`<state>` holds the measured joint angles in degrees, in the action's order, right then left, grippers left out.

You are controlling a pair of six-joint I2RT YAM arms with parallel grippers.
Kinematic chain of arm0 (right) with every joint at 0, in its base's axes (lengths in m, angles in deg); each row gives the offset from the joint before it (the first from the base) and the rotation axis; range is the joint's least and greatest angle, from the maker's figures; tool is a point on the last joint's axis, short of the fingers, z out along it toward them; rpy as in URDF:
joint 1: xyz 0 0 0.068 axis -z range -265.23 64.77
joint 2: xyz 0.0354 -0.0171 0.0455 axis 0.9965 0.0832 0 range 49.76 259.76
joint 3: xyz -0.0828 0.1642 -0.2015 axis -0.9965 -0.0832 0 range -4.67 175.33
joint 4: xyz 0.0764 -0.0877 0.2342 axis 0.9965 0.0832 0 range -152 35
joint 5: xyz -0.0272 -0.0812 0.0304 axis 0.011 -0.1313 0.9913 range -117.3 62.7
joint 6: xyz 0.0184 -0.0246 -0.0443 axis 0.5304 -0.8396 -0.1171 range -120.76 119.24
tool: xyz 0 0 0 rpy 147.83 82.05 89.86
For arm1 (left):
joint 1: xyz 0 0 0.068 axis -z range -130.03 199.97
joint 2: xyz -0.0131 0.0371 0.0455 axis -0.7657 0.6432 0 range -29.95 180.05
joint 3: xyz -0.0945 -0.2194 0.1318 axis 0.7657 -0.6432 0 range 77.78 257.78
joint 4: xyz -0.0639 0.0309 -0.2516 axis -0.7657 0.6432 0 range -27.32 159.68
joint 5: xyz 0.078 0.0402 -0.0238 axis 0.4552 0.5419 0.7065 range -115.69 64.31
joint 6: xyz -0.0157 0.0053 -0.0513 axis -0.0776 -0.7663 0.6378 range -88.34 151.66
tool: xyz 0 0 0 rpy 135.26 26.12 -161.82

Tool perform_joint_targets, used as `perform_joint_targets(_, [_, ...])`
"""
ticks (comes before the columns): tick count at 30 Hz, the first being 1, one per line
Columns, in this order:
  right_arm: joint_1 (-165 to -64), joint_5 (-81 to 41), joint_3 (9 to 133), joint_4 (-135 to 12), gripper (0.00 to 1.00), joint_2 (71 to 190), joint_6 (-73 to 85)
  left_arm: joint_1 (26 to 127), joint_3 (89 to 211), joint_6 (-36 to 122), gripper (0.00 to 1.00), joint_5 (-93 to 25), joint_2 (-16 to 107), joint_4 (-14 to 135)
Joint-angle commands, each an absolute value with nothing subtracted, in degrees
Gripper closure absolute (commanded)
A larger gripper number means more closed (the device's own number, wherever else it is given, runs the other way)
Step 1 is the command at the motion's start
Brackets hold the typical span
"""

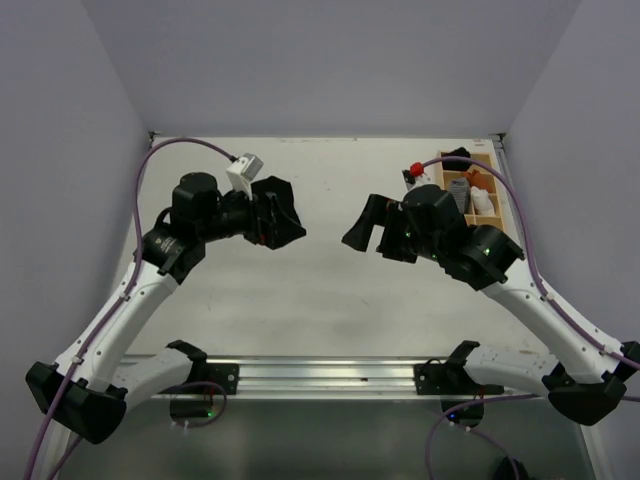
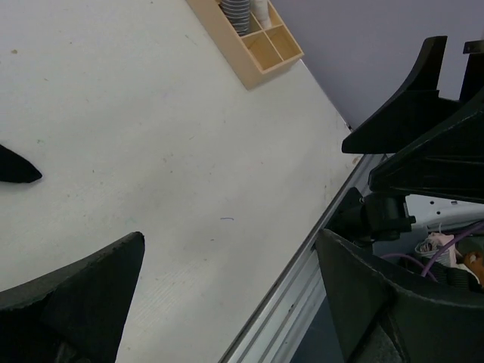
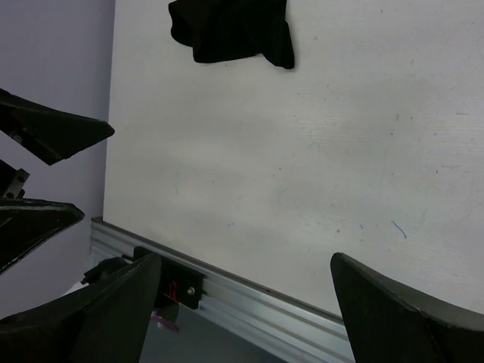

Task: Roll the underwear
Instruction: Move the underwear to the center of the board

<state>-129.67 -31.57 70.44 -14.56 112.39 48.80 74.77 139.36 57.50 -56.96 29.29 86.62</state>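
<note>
The underwear (image 3: 231,29), a crumpled black fabric piece, lies flat on the white table toward the far left, seen at the top of the right wrist view. In the top view my left gripper hides it. A black tip (image 2: 15,166) at the left edge of the left wrist view may be its corner; I cannot tell. My left gripper (image 1: 290,212) (image 2: 231,238) is open and empty, raised above the table. My right gripper (image 1: 358,225) (image 3: 246,261) is open and empty, also raised, facing the left one across a gap.
A wooden compartment box (image 1: 482,160) (image 2: 261,57) stands at the far right with a grey striped roll (image 2: 236,11) and a white roll (image 2: 261,9) in it. A small red cable plug on my right arm shows near it. A metal rail (image 1: 320,375) runs along the near edge.
</note>
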Motion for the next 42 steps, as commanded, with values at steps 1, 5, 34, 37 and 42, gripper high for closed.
perform_joint_targets(1, [-129.44, -32.74, 71.97, -13.58, 0.01, 111.19, 50.82, 74.40, 142.64, 55.39, 0.01, -54.97, 29.55, 87.20])
perform_joint_targets(5, [-129.52, -34.24, 70.12, -13.58, 0.01, 108.65, 51.27, 74.40, 144.84, 54.95, 0.02, -44.35, 30.16, 89.57])
perform_joint_targets(34, [-129.52, -35.64, 62.12, 0.14, 0.06, 93.97, 48.54, 53.13, 149.76, 56.44, 0.18, -37.29, 72.87, 75.34])
perform_joint_targets(37, [-129.52, -36.26, 61.16, -0.48, 0.05, 92.65, 48.98, 53.13, 150.64, 57.49, 0.21, -39.91, 76.13, 73.14])
perform_joint_targets(42, [-129.44, -36.44, 58.52, -2.14, 0.04, 91.24, 49.07, 54.88, 149.67, 61.01, 0.43, -49.25, 79.73, 66.80])
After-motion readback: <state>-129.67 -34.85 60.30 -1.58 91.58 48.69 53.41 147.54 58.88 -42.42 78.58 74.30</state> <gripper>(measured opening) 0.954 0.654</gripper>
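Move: The underwear lies spread on the board with its middle about 22 cm ahead of my left hand, 9 cm to its left and some 26 cm below. Its near-left part, where my fingers are to land, is about 21 cm ahead and 13 cm to the left. Nothing else stands near. From my right hand the underwear's middle is some 26 cm ahead, 23 cm to the left and 26 cm below. I swing my left hand forward and to the left, then down steeply onto the underwear's near-left part, about 35 cm in all, turning it counter-clockwise and tipping the fingers down, each some 30 degrees. At the bottom I draw a little right and start closing the wide-open fingers around the cloth, to about two-thirds open. My open right hand backs off to the right, roughly 10 cm, away from the underwear. ##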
